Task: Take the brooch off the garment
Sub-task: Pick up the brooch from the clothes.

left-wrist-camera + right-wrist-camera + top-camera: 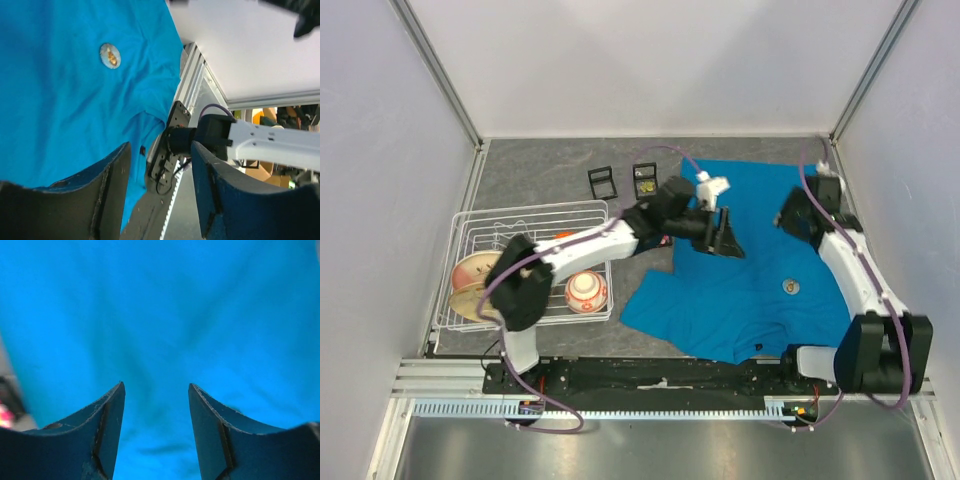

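Observation:
The garment [750, 280], a teal-blue T-shirt, lies spread on the grey table right of centre. The brooch [791, 287], small, round and gold-toned, is pinned on its lower right part. My left gripper [725, 236] hovers over the shirt's upper left area with its jaws apart and nothing between them. In the left wrist view the brooch [110, 55] sits well ahead of the open left gripper [160, 150], on the garment [60, 100]. My right gripper [788, 213] is over the shirt's upper right. In its wrist view the right gripper [156, 387] is open and empty above bare cloth [160, 305].
A white wire dish rack [460, 225] stands at the left with plates [475, 272] and a striped bowl [586, 291]. Two small black open boxes [602, 181] [645, 178] sit to the left of the shirt's upper part. Frame rails [192, 70] border the table.

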You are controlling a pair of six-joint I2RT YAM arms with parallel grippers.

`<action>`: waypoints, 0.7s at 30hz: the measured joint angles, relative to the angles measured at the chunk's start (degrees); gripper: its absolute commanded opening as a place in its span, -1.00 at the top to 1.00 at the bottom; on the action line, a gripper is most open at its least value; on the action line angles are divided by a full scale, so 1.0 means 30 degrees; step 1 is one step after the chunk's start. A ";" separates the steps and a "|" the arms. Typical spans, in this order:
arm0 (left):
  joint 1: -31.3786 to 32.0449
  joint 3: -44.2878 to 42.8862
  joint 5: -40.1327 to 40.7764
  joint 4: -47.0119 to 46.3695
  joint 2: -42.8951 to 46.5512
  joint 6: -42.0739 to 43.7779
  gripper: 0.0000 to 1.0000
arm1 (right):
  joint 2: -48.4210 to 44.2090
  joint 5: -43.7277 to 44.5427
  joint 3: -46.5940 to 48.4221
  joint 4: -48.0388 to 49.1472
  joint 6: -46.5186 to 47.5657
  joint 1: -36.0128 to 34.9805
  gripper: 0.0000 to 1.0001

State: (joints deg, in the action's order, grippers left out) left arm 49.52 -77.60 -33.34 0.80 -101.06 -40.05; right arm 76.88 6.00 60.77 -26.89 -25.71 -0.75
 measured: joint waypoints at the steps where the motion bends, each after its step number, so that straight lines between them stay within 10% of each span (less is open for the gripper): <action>1: 0.0495 -0.0845 -0.0051 -0.0182 -0.1166 0.0000 -0.01 | -0.0889 0.0109 -0.1392 -0.0503 -0.0117 0.0772 -0.21; 9: 0.3344 -0.8102 -0.1071 -0.1996 -1.0418 -0.0138 0.23 | -0.5115 0.0007 -0.7927 -0.2390 -0.1246 0.6557 -0.06; 21: 0.3956 -1.1854 -0.1049 -0.3417 -1.5314 -0.2484 0.31 | -0.6317 -0.2280 -0.9879 0.0007 -0.2448 0.7628 0.47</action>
State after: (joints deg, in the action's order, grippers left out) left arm 61.39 -113.16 -36.49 -9.45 -147.00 -47.51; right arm 57.93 -0.84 31.14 -26.87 -33.06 22.13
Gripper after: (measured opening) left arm 0.359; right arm 0.293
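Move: The round brooch lies flat on the blue garment, about 21 cm to the left hand's right, roughly level with it fore and aft, and some 20 cm below. From the right hand it is about 12 cm back, 6 cm to the right and 15 cm below. The small black piece on the garment lies some 17 cm nearer the robot than the brooch and 9 cm left of it; the flower brooch in its box is about 14 cm ahead of the left hand, 19 cm to its left and 19 cm below. Both empty hands close in on the round brooch from two sides: the left sweeps about 18 cm to the right while sinking some 15 cm, turning slightly clockwise and narrowing its fingers. The right first swings quickly back, down and to the right, roughly 14, 10 and 8 cm, turning clockwise some 25 degrees, then almost stops just above the brooch and draws its fingers to about half their gap, neither hand visibly touching it. ##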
